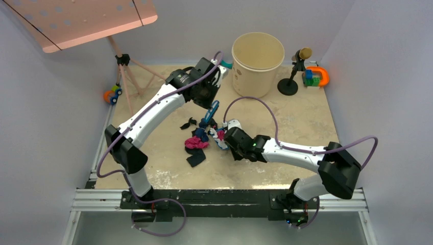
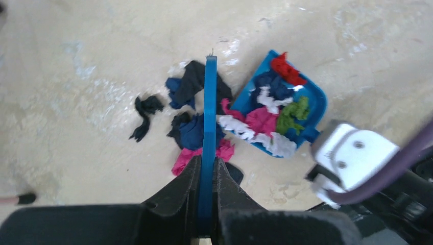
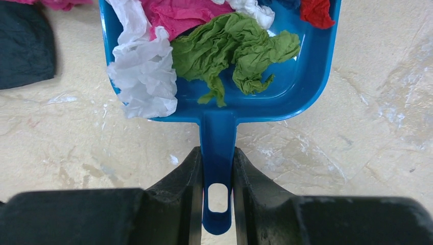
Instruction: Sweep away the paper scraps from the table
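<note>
My left gripper (image 1: 208, 101) (image 2: 207, 166) is shut on a blue brush (image 1: 210, 115) (image 2: 210, 112) held in the air above a pile of paper scraps (image 1: 196, 144) on the beige table (image 1: 291, 122). Loose black (image 2: 145, 109), dark blue (image 2: 191, 131) and pink (image 2: 185, 158) scraps lie to the brush's left. My right gripper (image 1: 228, 139) (image 3: 218, 155) is shut on the handle of a blue dustpan (image 2: 315, 104) (image 3: 301, 76). The dustpan holds green (image 3: 230, 48), white (image 3: 143, 71), pink (image 3: 178, 15) and red (image 3: 316, 10) scraps.
A beige bucket (image 1: 258, 64) stands at the back. A black stand (image 1: 292, 76) and colourful toys (image 1: 315, 76) are at the back right. A pink tripod stand (image 1: 127, 76) and a toy (image 1: 112, 94) are at the back left. Walls close in both sides.
</note>
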Tool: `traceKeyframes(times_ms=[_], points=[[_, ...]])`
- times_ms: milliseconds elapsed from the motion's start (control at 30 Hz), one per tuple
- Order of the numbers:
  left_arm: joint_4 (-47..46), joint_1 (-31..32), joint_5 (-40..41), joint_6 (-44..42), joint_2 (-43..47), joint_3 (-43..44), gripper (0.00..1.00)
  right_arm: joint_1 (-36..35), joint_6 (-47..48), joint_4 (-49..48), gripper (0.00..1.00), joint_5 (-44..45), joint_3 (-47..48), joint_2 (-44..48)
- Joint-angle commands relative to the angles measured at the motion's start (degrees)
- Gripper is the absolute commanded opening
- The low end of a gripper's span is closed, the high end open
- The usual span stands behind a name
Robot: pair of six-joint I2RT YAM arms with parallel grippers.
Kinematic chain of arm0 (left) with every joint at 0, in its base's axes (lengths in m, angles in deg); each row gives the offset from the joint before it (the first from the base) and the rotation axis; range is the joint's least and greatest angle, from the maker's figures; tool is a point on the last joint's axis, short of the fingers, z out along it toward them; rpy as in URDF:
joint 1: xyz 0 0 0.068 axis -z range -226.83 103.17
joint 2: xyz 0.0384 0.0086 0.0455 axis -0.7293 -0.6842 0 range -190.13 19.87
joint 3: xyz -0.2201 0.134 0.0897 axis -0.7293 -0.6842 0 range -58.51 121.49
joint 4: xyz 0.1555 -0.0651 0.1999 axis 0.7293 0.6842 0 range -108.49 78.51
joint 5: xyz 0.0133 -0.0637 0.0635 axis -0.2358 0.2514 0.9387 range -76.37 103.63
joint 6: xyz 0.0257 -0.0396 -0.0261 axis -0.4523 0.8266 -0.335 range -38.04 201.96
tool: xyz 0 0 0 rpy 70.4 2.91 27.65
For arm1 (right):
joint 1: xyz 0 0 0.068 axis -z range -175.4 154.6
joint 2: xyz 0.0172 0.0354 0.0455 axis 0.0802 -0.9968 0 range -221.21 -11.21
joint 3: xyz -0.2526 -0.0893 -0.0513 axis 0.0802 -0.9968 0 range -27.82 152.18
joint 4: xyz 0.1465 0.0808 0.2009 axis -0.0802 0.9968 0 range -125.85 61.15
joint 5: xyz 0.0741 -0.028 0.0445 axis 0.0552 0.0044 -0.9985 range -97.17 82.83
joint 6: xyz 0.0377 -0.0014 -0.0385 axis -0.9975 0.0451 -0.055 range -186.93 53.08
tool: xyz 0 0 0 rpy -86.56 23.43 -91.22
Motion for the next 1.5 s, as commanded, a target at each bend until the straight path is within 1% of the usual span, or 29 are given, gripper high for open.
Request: traceKeyframes(times_ms=[0,167,267,367,500,667,800,967,1100,1167,1267,1367,1433,1467], points=[[-3.93,-1.78,10.64,6.62,7.2,-6.34,0.0,-0.22,-1.27,2.7,0.0,2.17,1.22,5.0],[-0.97,-3.16,21.71,11.1,13.89,-12.05,0.0,-0.22,-1.4,10.0,0.0,1.22,7.18,6.76],[-0.73,-4.26,22.82,10.81,18.53,-16.04,0.0,-0.1,-0.7,14.81,0.0,1.79,12.57,6.95],[-0.86,-5.27,23.49,10.31,22.29,-19.71,0.0,1.32,-0.65,21.39,0.0,2.31,20.93,5.56],[-0.71,-5.58,28.41,12.57,25.84,-23.73,0.0,4.14,1.71,27.43,0.0,1.17,32.67,2.9],[-3.03,-5.61,27.01,13.78,28.45,-29.38,0.0,9.96,6.21,32.62,0.0,-0.94,47.64,-2.86],[-4.29,-5.58,25.31,14.04,29.21,-31.91,0.0,16.79,9.31,35.08,0.0,-4.38,58.59,-7.7],[-5.76,-5.64,23.84,14.49,29.89,-33.96,0.0,24.46,10.45,37.4,0.0,-10.41,73.79,-15.7],[-7.01,-5.6,21.63,14.44,29.89,-35.23,0.0,30.07,9.51,38.94,0.0,-16.15,85.77,-23.0],[-7.16,-5.58,21.33,14.21,29.9,-35.41,0.0,33.32,7.89,37.54,0.0,-20.18,87.9,-25.39],[-7.37,-5.6,21.4,13.84,30.06,-35.57,0.0,38.24,4.0,32.6,0.0,-27.29,86.2,-26.77],[-7.7,-5.61,20.89,13.55,30.37,-35.97,0.0,42.71,-0.74,25.35,0.0,-34.2,80.43,-25.86],[-8.1,-5.6,20.56,13.39,30.63,-36.4,0.0,45.79,-6.26,18.97,0.0,-39.18,74.64,-24.24],[-8.27,-5.59,20.5,13.37,30.74,-36.46,0.0,47.22,-9.27,15.08,0.0,-43.08,71.24,-23.06]])
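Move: The right hand holds the loaded dustpan; the white bucket stands about 35 cm ahead and 10 cm to its right, its middle some 9 cm higher. The lamp stand is about 32 cm ahead and 26 cm right of this hand. From the left hand, holding the brush, the black twisted scrap lies 9 cm left, 3 cm ahead; the pink scrap 5 cm left, 5 cm back; the blue scrap 3 cm left, 1 cm back, all some 21 cm below. Still pinching the dustpan's handle, the right hand lifts first, then swings forward and slightly right to the bucket's mouth, some 27 cm both up and out, its left side rolling up and turning clockwise late on. The left hand keeps the raised brush and sweeps about 15 cm left and 5 cm back past the leftover scraps, turning some 30 degrees counter-clockwise, rising slightly, then sinking. ##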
